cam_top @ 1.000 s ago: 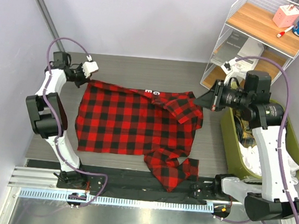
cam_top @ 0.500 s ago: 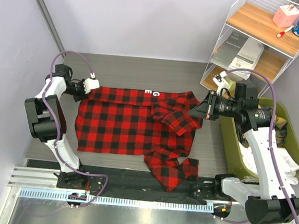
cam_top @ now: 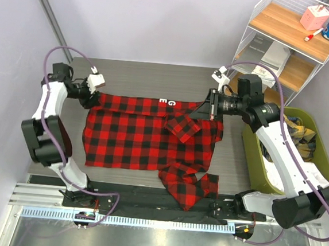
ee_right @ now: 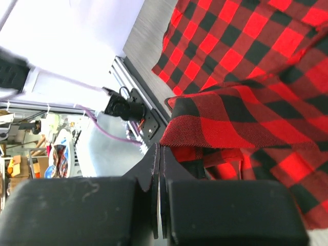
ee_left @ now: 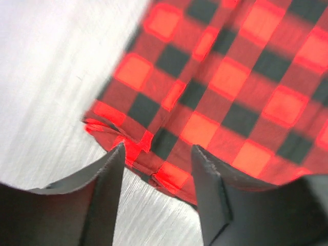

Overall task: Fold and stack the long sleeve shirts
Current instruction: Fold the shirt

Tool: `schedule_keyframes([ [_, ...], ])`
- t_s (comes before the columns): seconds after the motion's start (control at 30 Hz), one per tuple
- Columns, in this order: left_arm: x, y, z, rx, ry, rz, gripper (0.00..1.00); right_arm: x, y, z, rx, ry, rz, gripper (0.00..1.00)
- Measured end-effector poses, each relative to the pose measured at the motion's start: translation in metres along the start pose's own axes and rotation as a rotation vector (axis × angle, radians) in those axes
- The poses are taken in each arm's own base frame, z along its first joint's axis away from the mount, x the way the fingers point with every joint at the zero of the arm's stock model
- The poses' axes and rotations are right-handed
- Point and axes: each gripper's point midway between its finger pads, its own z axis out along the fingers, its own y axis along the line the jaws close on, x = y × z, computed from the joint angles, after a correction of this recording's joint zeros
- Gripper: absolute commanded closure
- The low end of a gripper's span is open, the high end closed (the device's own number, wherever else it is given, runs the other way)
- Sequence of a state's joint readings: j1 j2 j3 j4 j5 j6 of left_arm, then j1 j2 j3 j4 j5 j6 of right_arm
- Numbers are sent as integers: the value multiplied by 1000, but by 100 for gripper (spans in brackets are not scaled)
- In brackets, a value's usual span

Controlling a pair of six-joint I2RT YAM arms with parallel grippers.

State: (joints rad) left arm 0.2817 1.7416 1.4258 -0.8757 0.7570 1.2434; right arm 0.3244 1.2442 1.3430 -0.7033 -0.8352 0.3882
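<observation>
One red-and-black check long sleeve shirt point(cam_top: 134, 135) lies spread on the grey table point(cam_top: 157, 76), its white lettered patch point(cam_top: 167, 102) at the far edge. My left gripper point(cam_top: 93, 98) stands open at the shirt's far left corner. In the left wrist view its fingers point(ee_left: 110, 174) straddle the hem of the shirt point(ee_left: 230, 77), which rests on the table. My right gripper point(cam_top: 206, 112) is over the far right shoulder, shut on a raised fold of the shirt point(ee_right: 230, 123) at the tips of the right gripper point(ee_right: 160, 148). A sleeve point(cam_top: 188, 185) lies bunched at the near edge.
A green bin point(cam_top: 254, 165) holding more clothes stands to the right of the table. A white wire shelf point(cam_top: 280, 47) with small items stands at the back right. A black rail point(cam_top: 146, 197) runs along the near table edge.
The left gripper has opened and let go of the shirt's far left corner, which now lies flat. The right gripper has moved left over the shirt, drawing the shoulder fold with it.
</observation>
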Motion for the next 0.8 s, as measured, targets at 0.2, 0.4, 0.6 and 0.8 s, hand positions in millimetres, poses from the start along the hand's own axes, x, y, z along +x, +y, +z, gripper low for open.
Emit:
schedule_keyframes([
  [0.2,-88,-12,-65,-163,-173,12,0,-10,-15,29,18,9,9,99],
  [0.4,-144,-59,-89,-125,-276,35,0,-19,-17,52,10,11,21,99],
  [0.6,-188,-128,-55,88,-313,-37,0,-35,-8,64,-27,-24,39,99],
  [0.8,-204,-213,-41,22,-433,45,0,-47,-11,78,-49,-56,153,99],
])
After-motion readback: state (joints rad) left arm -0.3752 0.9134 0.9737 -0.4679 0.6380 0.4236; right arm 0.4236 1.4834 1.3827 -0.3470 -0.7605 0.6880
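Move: Just below the half-open left fingers lies the shirt's far left corner, roughly 3 cm to their right and 2 cm ahead. The sleeve that the left hand goes for hangs some 41 cm to its right, 9 cm back and a little higher. The shut right fingers hold that sleeve, its middle about 3 cm left and 8 cm below, with the shirt body's middle about 16 cm left, 4 cm back and 24 cm down; the other sleeve lies 22 cm back and 2 cm right. Rising quickly about 15 cm from the shirt's corner, the left hand opens its half-open fingers wide, then sweeps right and back, over 20 cm to the right in all, towards the hanging sleeve, its wrist turning some 25 degrees. The right hand keeps its pinch on the sleeve's edge and carries it forward and left, roughly 6 cm each way, at nearly the same height. ##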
